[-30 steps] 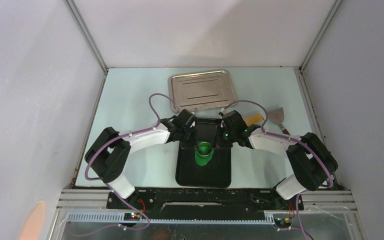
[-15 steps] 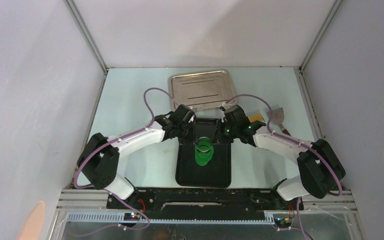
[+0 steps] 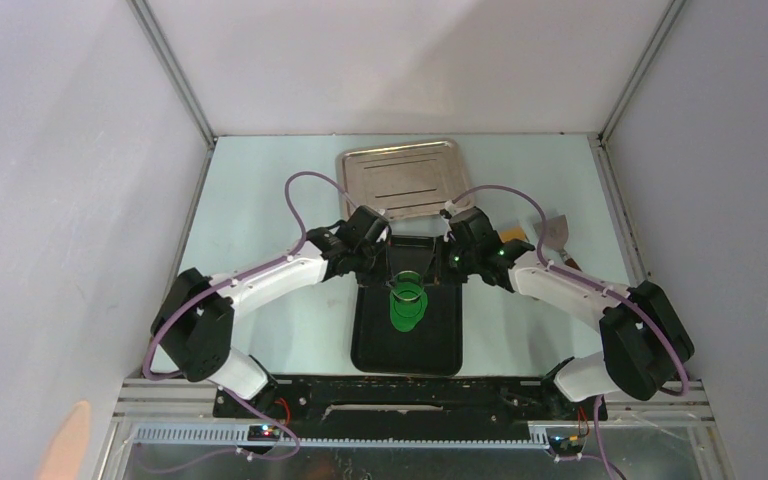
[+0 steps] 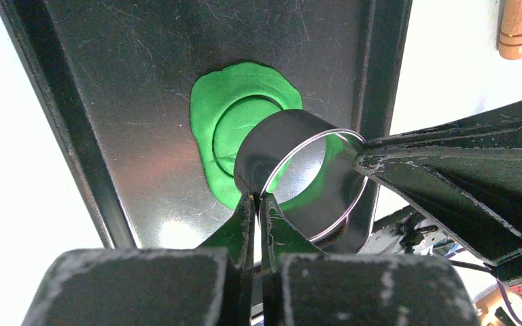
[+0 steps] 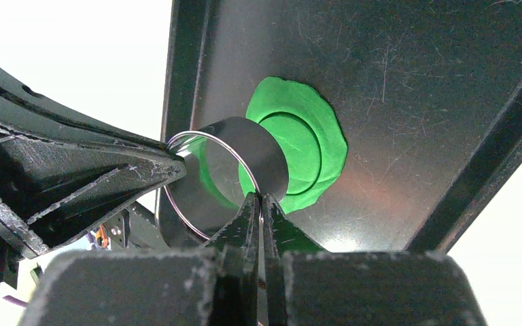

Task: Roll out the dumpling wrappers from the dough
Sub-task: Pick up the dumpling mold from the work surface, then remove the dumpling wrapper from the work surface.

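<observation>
A flattened bright green dough (image 3: 404,316) lies on the black tray (image 3: 400,350). A neat round disc, a dumpling wrapper (image 4: 236,129) (image 5: 300,146), is cut into the dough's middle and sits inside it. A shiny metal ring cutter (image 3: 409,290) (image 4: 287,146) (image 5: 239,153) hangs just above the dough. My left gripper (image 3: 392,283) (image 4: 259,197) is shut on one side of its thin rim. My right gripper (image 3: 428,282) (image 5: 259,197) is shut on the opposite side.
A silver tray (image 3: 403,180) lies beyond the black one. A tan wooden roller (image 3: 508,237) (image 4: 520,27) and a metal scraper (image 3: 557,235) rest at the right. The booth's walls close in both sides.
Both arms rose over the tray, carrying the ring cutter up and away from the dough. The round cut disc now shows below it.
</observation>
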Robot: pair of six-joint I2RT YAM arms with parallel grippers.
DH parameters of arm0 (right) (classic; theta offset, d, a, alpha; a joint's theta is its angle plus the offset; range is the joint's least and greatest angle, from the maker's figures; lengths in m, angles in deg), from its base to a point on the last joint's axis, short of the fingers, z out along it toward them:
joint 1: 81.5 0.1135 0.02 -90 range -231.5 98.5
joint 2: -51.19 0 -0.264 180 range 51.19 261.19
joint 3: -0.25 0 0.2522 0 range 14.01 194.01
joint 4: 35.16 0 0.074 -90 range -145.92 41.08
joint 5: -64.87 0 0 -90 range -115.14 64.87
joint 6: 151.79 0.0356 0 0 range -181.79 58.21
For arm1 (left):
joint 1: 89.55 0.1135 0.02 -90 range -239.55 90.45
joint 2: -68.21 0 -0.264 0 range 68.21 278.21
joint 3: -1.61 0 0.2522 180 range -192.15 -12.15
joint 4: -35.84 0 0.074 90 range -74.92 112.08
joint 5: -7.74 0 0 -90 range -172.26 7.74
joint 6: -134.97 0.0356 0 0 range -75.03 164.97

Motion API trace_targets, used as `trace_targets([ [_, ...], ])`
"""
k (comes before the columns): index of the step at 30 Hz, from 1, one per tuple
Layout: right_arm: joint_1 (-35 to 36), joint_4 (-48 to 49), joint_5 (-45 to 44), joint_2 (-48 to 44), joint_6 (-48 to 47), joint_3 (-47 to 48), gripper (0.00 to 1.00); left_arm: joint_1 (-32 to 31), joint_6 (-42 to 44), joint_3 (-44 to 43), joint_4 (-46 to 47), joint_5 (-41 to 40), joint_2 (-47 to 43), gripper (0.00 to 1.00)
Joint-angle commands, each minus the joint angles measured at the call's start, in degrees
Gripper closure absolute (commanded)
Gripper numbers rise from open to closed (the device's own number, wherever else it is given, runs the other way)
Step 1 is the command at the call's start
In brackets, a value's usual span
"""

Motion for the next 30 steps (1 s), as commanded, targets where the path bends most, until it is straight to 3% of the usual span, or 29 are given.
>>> trace_targets([
  [1, -2.3, -8.2, -8.1, -0.2, -3.8, 0.7, 1.0, 2.2, 3.6, -0.3, -9.1, -6.0, -1.9, 1.0],
  [12, 2.0, -5.4, -1.8, 8.0, -3.7, 12.9, 1.0, 15.5, 7.2, 2.9, -12.5, -9.7, -9.5, 1.0],
  [19, 5.6, -4.0, 1.7, 13.9, -3.4, 22.4, 1.0, 25.7, 8.9, 8.2, -11.6, -6.6, -16.7, 1.0],
  [24, 5.3, -7.4, -0.4, 13.9, -4.3, 22.7, 1.0, 29.7, 9.1, 11.4, -9.8, -4.3, -17.9, 1.0],
  [30, 3.0, -10.8, -4.6, 9.7, -6.0, 17.4, 0.72, 32.4, 7.4, 14.1, -4.1, -4.1, -15.9, 1.0],
])
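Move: The dumpling mold, a metal ring, hangs between both grippers, pinched by its rim: its middle is about 4 cm to the right of the left hand and 4 cm to the left of the right hand, 2 cm below each. The bare table it is taken to is some 16 cm left, 3 cm ahead and 11 cm below the left hand. The dough and the black tray's middle are both about 4 cm right, 2 cm back and 10 cm below the left hand. The mold is carried left in the left hand's kept pinch, away from the dough and across the black tray's left rim, about 20 cm, swinging some 25 degrees counter-clockwise and sinking slightly at the end. The mold's rim comes free of the still-shut right fingers; the right hand drifts left over the tray, forward and up a little, then eases back and down as its fingers start opening. ##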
